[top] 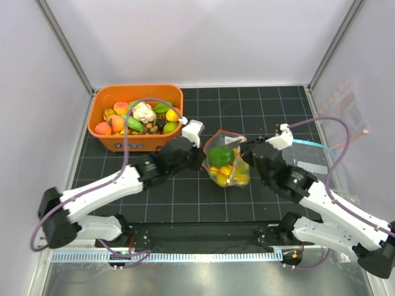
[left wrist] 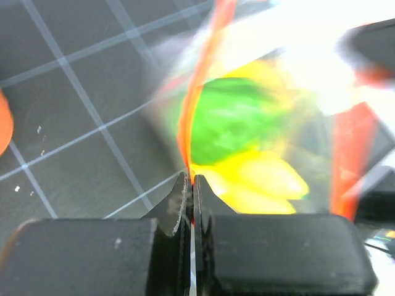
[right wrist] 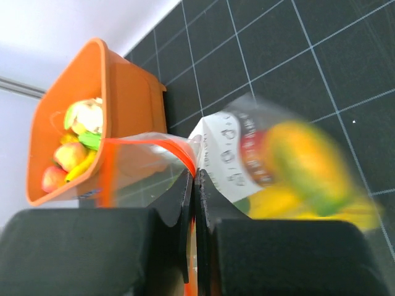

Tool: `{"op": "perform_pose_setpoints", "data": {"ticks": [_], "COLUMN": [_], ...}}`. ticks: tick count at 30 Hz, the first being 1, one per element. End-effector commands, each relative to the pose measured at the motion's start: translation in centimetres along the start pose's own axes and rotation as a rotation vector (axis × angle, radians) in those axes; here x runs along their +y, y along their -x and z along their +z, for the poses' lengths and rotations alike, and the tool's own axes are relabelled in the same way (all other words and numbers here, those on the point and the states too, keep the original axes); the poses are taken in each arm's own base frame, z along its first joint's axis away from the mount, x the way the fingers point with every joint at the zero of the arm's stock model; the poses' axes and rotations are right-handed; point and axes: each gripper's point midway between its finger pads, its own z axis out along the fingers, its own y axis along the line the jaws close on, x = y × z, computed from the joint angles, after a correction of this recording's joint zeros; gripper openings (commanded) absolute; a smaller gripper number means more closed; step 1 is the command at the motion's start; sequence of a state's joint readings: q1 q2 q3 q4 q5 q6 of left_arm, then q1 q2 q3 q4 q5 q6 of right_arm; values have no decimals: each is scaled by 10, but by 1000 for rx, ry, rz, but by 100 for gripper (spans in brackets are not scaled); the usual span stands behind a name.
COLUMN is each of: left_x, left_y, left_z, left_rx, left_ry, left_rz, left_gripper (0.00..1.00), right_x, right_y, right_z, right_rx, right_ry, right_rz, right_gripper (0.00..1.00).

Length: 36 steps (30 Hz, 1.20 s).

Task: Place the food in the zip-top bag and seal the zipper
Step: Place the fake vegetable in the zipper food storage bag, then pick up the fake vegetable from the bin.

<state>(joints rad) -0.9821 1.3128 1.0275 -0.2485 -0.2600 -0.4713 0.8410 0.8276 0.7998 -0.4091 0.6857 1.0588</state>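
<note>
The clear zip-top bag (top: 226, 161) stands in the middle of the mat, holding green, yellow and orange food (top: 222, 155). Its red-orange zipper (top: 229, 134) runs along the mouth at the top. My left gripper (top: 202, 155) is at the bag's left side, shut on the zipper strip (left wrist: 199, 86), which rises from between its jaws. My right gripper (top: 249, 151) is at the bag's right side, shut on the zipper strip (right wrist: 176, 148) too. Green and yellow food (left wrist: 237, 132) shows blurred through the plastic; a yellow-green piece (right wrist: 305, 163) shows in the right wrist view.
An orange bin (top: 136, 142) at the back left holds more toy fruit and a white cauliflower (top: 144, 113); the bin (right wrist: 126, 92) also shows in the right wrist view. A flat clear bag (top: 321, 157) lies at the right of the mat.
</note>
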Motion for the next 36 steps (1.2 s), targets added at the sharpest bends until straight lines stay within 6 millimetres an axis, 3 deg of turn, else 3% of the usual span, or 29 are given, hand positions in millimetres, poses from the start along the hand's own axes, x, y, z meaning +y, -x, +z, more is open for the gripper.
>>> {"op": "perform_pose_setpoints", "data": {"ticks": [1,2,4,7,15,17,21,24,25,27,28,31,35,36], "left_x": [-25,-26,-22,-9,-9,-8,-13,-12,-9,5,10,26,40,51], "left_y": [52,51,60,55,50,45,29,20,20,23,29,40,53,57], "left_z": [-57,-62,-74,-68,-57,-48,-21,-3,-2,-2,-7,-25,-46,-52], "left_rx": [-169,-179,-227,-214,-172,-153,-83,-17,-12,-22,-47,-121,-193,-219], "left_ry": [-176,-191,-192,-123,-109,-109,-128,-122,-111,-47,-31,18,48,108], "left_rz": [-77,-81,-93,-76,-77,-87,-103,-99,-96,-91,-89,-90,-100,-105], "left_gripper": [0,0,0,0,0,0,0,14,29,42,54,71,89,91], "right_x": [19,16,22,22,31,42,42,34,31,28,28,28,25,23], "right_y": [3,-8,-6,0,21,22,15,10,9,4,3,3,10,9], "right_z": [6,12,12,10,-13,-18,-12,-2,0,4,5,5,3,3], "right_rx": [16,55,63,52,0,0,18,29,29,35,37,33,5,4], "right_ry": [-14,-37,-42,-43,104,180,172,95,77,63,63,62,57,58], "right_rz": [-52,-88,-116,-142,-174,-184,-218,-249,-257,-262,-259,-258,-250,-254], "right_gripper": [1,1,1,1,1,1,1,1,1,1,1,1,1,1]}}
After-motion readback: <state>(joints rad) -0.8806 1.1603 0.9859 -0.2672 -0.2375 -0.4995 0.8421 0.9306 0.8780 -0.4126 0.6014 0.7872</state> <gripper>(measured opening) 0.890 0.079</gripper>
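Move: From the left gripper, already shut on the bag's left rim, the green pepper in the bag lies about 7 cm right, 1 cm ahead and some 6 cm below; the yellow food lies about 9 cm right, 6 cm back and 10 cm down. The orange food bin is roughly 25 cm to its left and 16 cm ahead. From the right gripper, shut on the opposite rim, the pepper is about 8 cm left, 1 cm back and 8 cm below. Keep both rims pinched and shake the food down: jerk the left gripper up about 9 cm, then lower it past its starting height, opening wide to let go of the rim, and draw it off leftward and up towards the orange bin. With the right gripper keep hold while dipping slightly forward-left, lifting some 4 cm and sinking again, rolling its left side down. ##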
